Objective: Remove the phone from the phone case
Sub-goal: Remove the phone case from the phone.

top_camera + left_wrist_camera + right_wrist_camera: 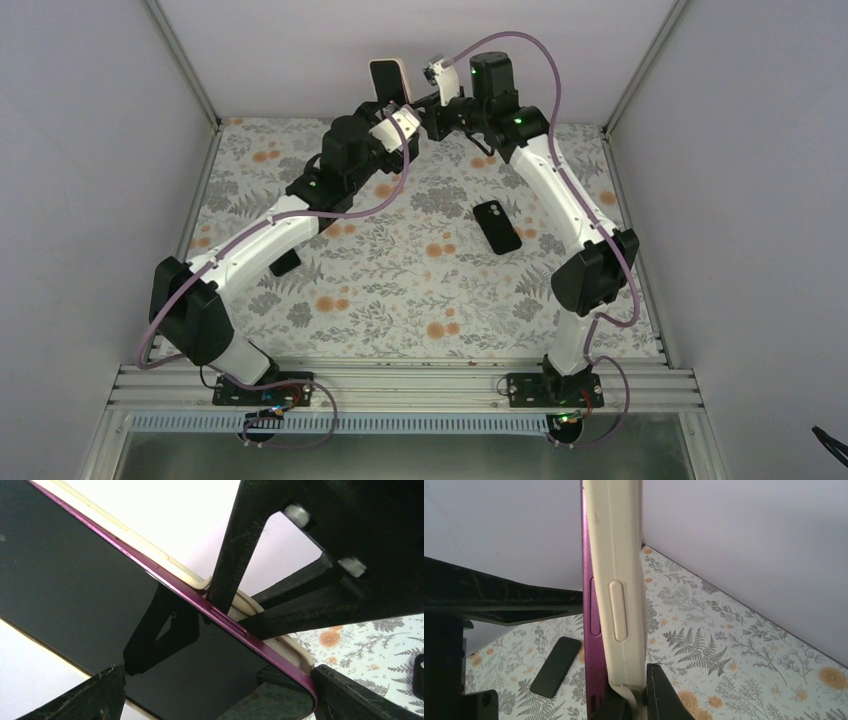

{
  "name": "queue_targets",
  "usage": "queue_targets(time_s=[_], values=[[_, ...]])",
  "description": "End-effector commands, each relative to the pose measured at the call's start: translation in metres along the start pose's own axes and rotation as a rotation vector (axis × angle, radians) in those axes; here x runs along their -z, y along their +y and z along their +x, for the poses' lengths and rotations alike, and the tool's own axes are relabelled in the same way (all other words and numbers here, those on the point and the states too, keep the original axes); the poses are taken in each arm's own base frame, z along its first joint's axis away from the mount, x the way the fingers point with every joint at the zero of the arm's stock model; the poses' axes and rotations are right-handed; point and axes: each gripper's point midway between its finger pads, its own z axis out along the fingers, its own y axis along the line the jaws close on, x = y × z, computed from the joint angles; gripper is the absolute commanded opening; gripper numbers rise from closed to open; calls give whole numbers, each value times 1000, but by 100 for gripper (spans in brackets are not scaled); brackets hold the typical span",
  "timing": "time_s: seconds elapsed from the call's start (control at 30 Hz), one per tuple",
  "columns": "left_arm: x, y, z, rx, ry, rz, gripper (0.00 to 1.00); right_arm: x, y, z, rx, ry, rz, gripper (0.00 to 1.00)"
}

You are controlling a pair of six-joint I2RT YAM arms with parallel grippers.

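A phone [383, 80] with a black screen [75, 580] and magenta frame [225, 620] is held upright in the air at the back of the table. Its cream case [621, 580] is peeling away from the frame along one edge [270, 612]. My left gripper [220, 692] is open wide across the phone's width, with one finger [100, 697] at each side. My right gripper [636, 702] is shut on the case's edge, and the case wall is pulled off the magenta frame [591, 645] at the fingers. The two grippers meet at the phone in the top view, the left one [398, 118] and the right one [432, 88].
A flat black phone-shaped object [497, 226] lies on the floral table mat right of centre; it also shows at the right edge of the left wrist view [555, 666]. A small dark object [285, 262] lies under the left arm. White walls close the back and sides.
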Motion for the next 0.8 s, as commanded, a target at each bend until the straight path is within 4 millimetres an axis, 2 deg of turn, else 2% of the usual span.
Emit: queue_targets(time_s=[0.0,0.23,0.4,0.63,0.7,0.77], values=[[4,24,-10,26,-20,-117,89,25,20,-42,62,-126,-22,3],[18,50,-20,66,-51,-248,88,19,19,-35,53,-109,-30,3],[43,66,-32,13,-123,-449,80,10,19,-25,34,-89,-69,3],[72,78,-43,-87,-236,-702,71,3,20,-14,7,-63,-143,3],[79,81,-44,-114,-264,-763,66,0,21,-8,-1,-50,-167,3],[86,85,-43,-137,-285,-829,56,-1,24,-3,-9,-38,-197,3]])
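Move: The phone stands nearly upright in the air, still partly in its beige case, its lower end between the left hand's open fingers; its middle is about 2 cm ahead, 1 cm left and 5 cm above that hand. The case lies just behind it, about 3 cm ahead, 1 cm left and 5 cm up, and the right gripper's fingertips are some 2 cm ahead, 4 cm right and 3 cm up. From the right hand, the phone's middle is about level ahead, 4 cm left and 2 cm above. The phone's lower corner keeps resting against the left hand's right-side finger while that hand's fingers narrow around the end from nearly wide open to about two thirds. The left hand rises and draws back roughly 2.5 cm each with a little left, tipping its fingers up and swinging them counter-clockwise, some 30 degrees in all. The right hand keeps its pinch on the case's long side and lifts about 2.5 cm, drifting left. ##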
